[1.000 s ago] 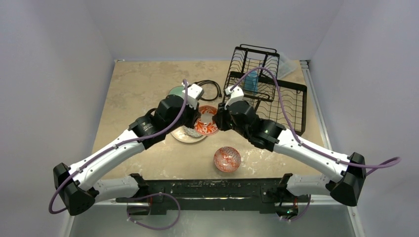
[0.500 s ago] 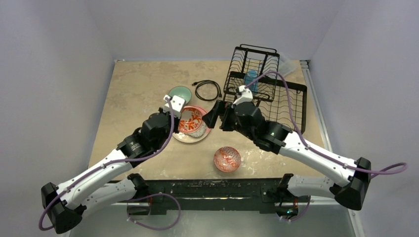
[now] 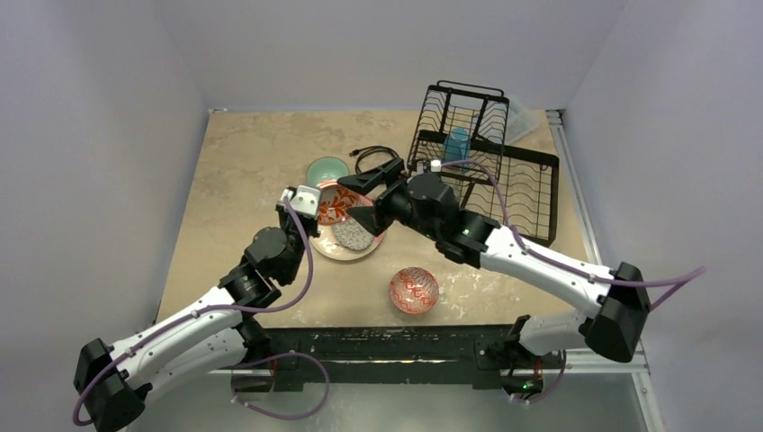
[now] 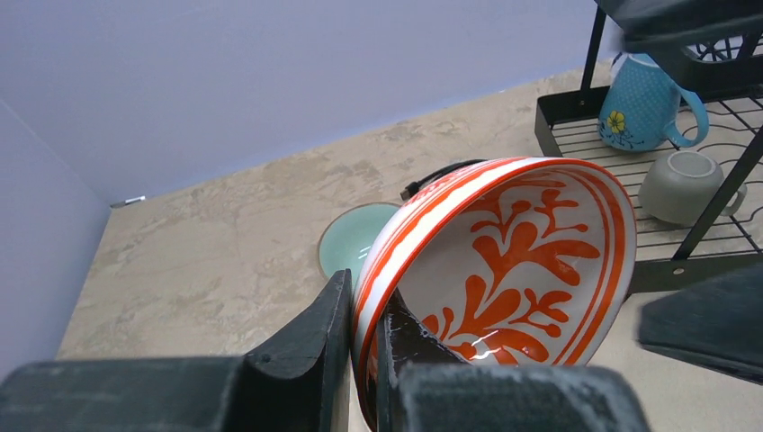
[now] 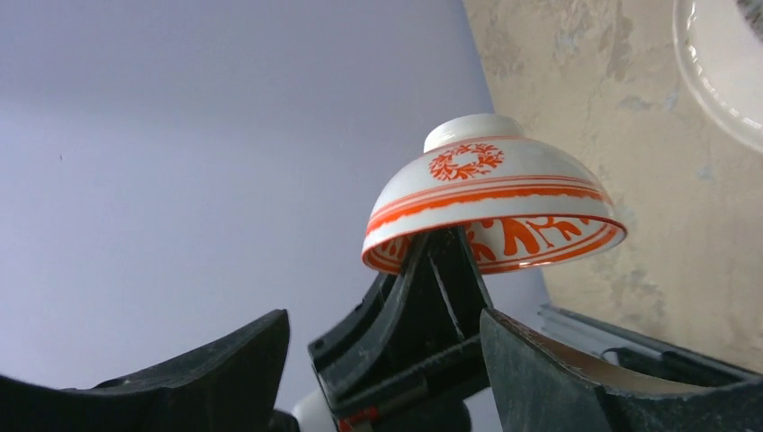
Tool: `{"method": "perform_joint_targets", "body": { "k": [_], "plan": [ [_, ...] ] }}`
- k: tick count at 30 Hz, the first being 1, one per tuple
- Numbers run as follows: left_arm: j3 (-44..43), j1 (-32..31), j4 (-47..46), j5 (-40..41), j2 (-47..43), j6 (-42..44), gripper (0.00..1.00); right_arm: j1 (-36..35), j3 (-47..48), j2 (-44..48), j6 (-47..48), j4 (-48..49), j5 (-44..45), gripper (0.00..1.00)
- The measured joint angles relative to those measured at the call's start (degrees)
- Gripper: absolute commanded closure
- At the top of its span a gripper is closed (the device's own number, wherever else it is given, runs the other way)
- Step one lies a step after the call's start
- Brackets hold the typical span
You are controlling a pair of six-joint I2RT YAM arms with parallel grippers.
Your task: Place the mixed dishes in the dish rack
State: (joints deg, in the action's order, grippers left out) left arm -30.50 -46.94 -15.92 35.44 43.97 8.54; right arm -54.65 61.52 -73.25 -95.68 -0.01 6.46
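My left gripper (image 3: pixel 315 203) is shut on the rim of a red-orange patterned bowl (image 3: pixel 335 207) and holds it tilted above the cream-and-pink plate (image 3: pixel 335 249). In the left wrist view the bowl (image 4: pixel 513 261) is pinched between my fingers (image 4: pixel 315 342). My right gripper (image 3: pixel 353 198) is open, its jaws spread on either side of the bowl without touching it. In the right wrist view the bowl (image 5: pixel 490 202) sits above the left gripper (image 5: pixel 432 306). The grey speckled dish (image 3: pixel 354 236) lies on the plate. The dish rack (image 3: pixel 526 193) stands at the far right.
A teal bowl (image 3: pixel 324 169) and a black coiled cable (image 3: pixel 373 155) lie behind the plate. A second red-orange bowl (image 3: pixel 414 290) sits near the front. The blue cup (image 4: pixel 643 103) and grey mug (image 4: pixel 688 184) are in the rack.
My left gripper has drawn back to the left with the bowl lifted off the plate. My right gripper has swung left toward the bowl and opened wide.
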Motion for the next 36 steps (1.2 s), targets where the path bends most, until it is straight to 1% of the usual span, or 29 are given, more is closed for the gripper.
{"method": "perform_joint_targets", "body": {
  "k": [1, 4, 9, 11, 14, 17, 23, 27, 32, 34, 36],
  "plan": [
    [0.44, 0.00, -1.16, 0.00, 0.00, 0.44, 1.00, 0.00, 1.44, -2.01, -2.32, 0.02, -0.09, 0.32],
    [0.96, 0.00, -3.52, 0.00, 0.00, 1.77, 1.00, -0.20, 3.50, -5.92, -7.58, 1.42, 0.04, 0.39],
    [1.33, 0.00, -6.25, -0.09, -0.07, 2.86, 1.00, -1.22, 4.37, -8.33, -13.62, 1.38, 2.14, 0.43],
    [1.38, 0.00, -6.91, -0.17, -0.15, 3.06, 1.00, -1.40, 5.35, -9.01, -15.08, 1.11, 3.32, 0.48],
    [1.38, 0.00, -7.37, -0.31, -0.22, 3.06, 1.00, -1.49, 6.82, -9.73, -16.83, 0.83, 4.74, 0.50],
    [1.38, -0.04, -7.39, -0.50, -0.20, 3.06, 1.00, -1.49, 9.14, -11.10, -17.70, 0.07, 5.68, 0.49],
    [1.38, -0.20, -7.43, -0.63, -0.20, 3.08, 1.00, -1.60, 15.56, -14.38, -17.64, -5.14, 8.90, 0.50],
    [1.38, -0.46, -7.91, 0.00, -0.26, 3.32, 1.00, -2.01, 18.64, -15.85, -17.57, -8.57, 10.58, 0.56],
    [1.38, -1.01, -8.09, 1.20, -0.28, 4.85, 1.00, -2.51, 21.27, -18.08, -17.62, -11.74, 10.88, 0.60],
    [1.38, -1.40, -8.09, 1.95, -0.26, 6.19, 1.00, -2.73, 22.25, -19.12, -17.62, -13.09, 11.21, 0.66],
    [1.38, -1.90, -8.11, 2.84, -0.26, 7.39, 1.00, -2.91, 22.69, -19.80, -17.64, -14.10, 11.72, 0.80]
  ]
}}
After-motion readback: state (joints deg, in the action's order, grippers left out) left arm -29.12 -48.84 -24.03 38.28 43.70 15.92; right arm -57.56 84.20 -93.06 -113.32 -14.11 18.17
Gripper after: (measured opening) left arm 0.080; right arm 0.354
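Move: The bowl, held by its rim in the left hand with its opening facing back, has its middle about 6 cm ahead of the right hand, 4 cm to its left and some 5 cm below. From the left hand the bowl's middle is roughly 3 cm ahead and 5 cm right, at its height. The stacked plates lie about 9 cm ahead of the right hand, 1 cm left and 30 cm below; the teal bowl is some 24 cm ahead, 7 cm left and equally low. The right fingers come astride the upper rim of the held bowl, one inside and one against the outside, as that hand travels about 8 cm, forward and left in equal parts, tipping its fingers down and turning clockwise some 20 degrees in all. They close from nearly wide open to about a third. The left hand keeps its pinch, rises 2 cm early on, then holds almost still. ##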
